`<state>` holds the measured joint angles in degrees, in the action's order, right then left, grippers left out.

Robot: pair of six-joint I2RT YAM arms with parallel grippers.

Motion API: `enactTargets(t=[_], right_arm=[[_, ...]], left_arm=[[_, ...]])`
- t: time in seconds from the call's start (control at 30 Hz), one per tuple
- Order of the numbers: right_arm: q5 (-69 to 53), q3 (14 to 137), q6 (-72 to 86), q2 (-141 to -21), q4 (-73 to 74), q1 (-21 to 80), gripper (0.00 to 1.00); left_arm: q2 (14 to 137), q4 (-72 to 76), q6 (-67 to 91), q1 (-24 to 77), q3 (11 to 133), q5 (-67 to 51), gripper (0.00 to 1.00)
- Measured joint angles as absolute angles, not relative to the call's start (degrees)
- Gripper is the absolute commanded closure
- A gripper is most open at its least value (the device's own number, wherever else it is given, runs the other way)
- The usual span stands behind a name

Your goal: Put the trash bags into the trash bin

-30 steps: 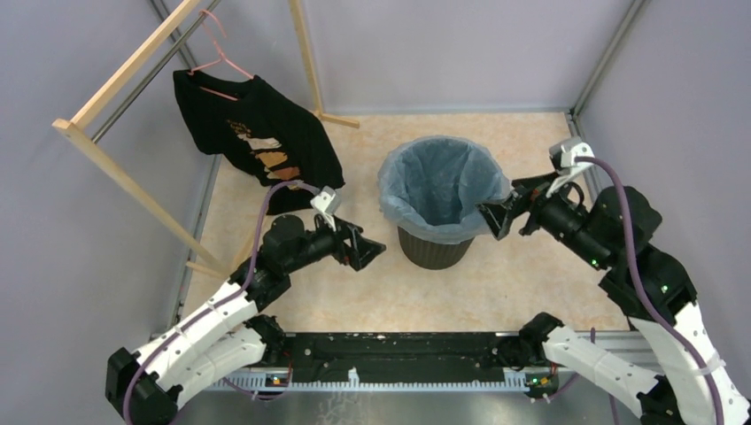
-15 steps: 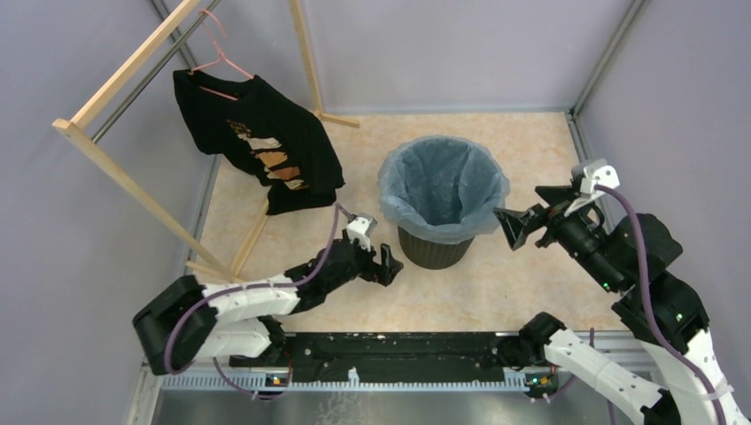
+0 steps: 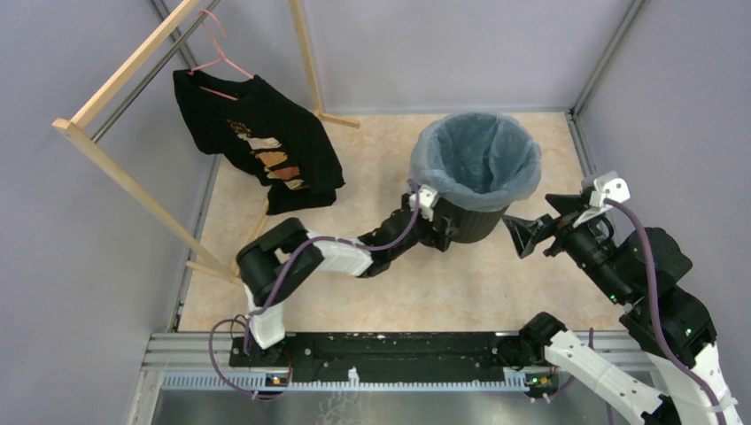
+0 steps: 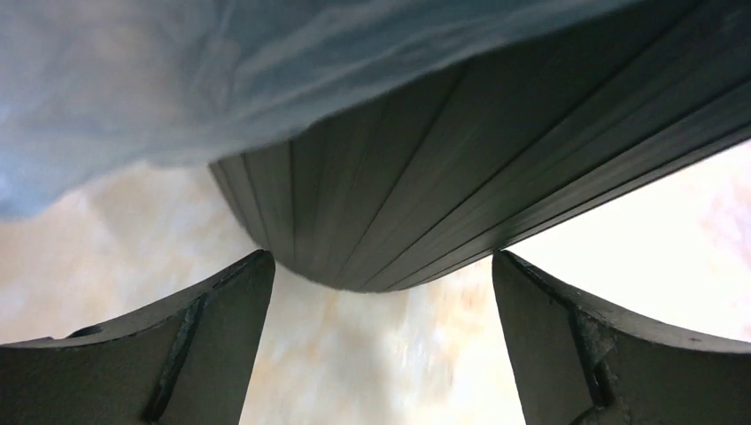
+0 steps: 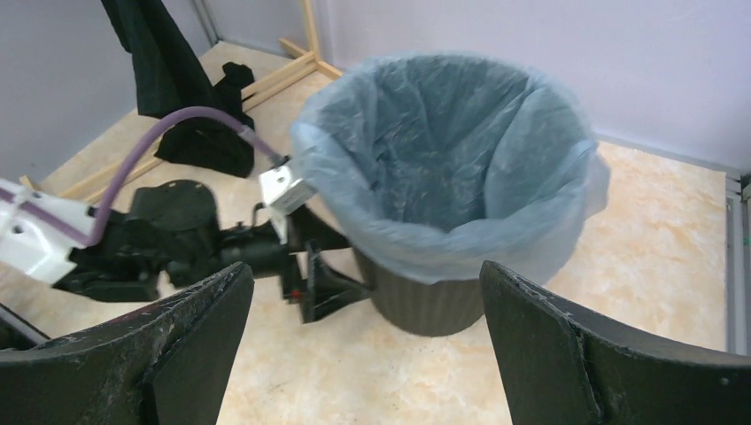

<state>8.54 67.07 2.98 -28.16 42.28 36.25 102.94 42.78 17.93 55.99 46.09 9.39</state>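
The round black trash bin stands just right of the middle of the floor, lined with the pale-blue trash bag, whose film folds out over the rim. My left gripper lies low at the bin's left base, open. In the left wrist view, the ribbed bin wall fills the space just ahead of the gripper, with bag film above. My right gripper hangs open to the right of the bin, clear of it. From the right wrist, bin, bag and left gripper all show beyond the open gripper.
A black T-shirt hangs on a pink hanger from a wooden rack at the far left. Grey walls close in the floor on three sides. A metal rail runs along the near edge.
The left arm has stretched out low towards the right and reached the bin's base. The bin with its bag has slid a little to the right. The right gripper has drawn back to the right.
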Motion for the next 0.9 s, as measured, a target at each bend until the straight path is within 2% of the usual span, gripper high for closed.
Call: enactTargets(t=[0.27, 0.43, 0.57, 0.7, 0.9], right_arm=[[9.78, 66.98, 3.03, -28.14, 43.07, 36.25, 0.01], [10.85, 67.00, 3.90, -28.16, 43.97, 36.25, 0.01], [11.38, 66.61, 5.78, -28.23, 43.77, 36.25, 0.01], [10.87, 62.30, 8.23, -29.67, 41.04, 36.25, 0.01], [8.56, 55.44, 15.25, -43.79, 36.36, 36.25, 0.01]], left_arm=[[121.23, 35.64, 19.07, 54.15, 74.65, 3.31, 0.02], [120.88, 34.37, 20.71, 51.75, 73.52, -3.16, 0.01], [113.60, 31.77, 20.78, 51.42, 61.78, -7.29, 0.01], [100.73, 26.02, 18.70, 51.81, 51.20, -9.76, 0.01], [82.11, 14.17, 11.53, 51.99, 53.98, -7.05, 0.01]])
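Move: The trash bin's middle lies about 9 cm ahead of the left hand, 8 cm to its right and 3 cm above it, its ribbed wall right before the open fingers. The mouth of the trash bag lining it sits over the same spot, about 18 cm above the hand. From the right hand, raised in front of the bin, the bin's middle is some 22 cm ahead, 6 cm to the left and 26 cm below. Rightward and forward, low and with open fingers, the left hand keeps pushing against the bin's near left wall for about 11 cm, then turns back left and towards its base, leaves the bin and rises steeply. Late on, the open right hand sweeps down about 12 cm, also forward and left, tipping its fingers some 20 degrees down, towards the table in front of the bin. ##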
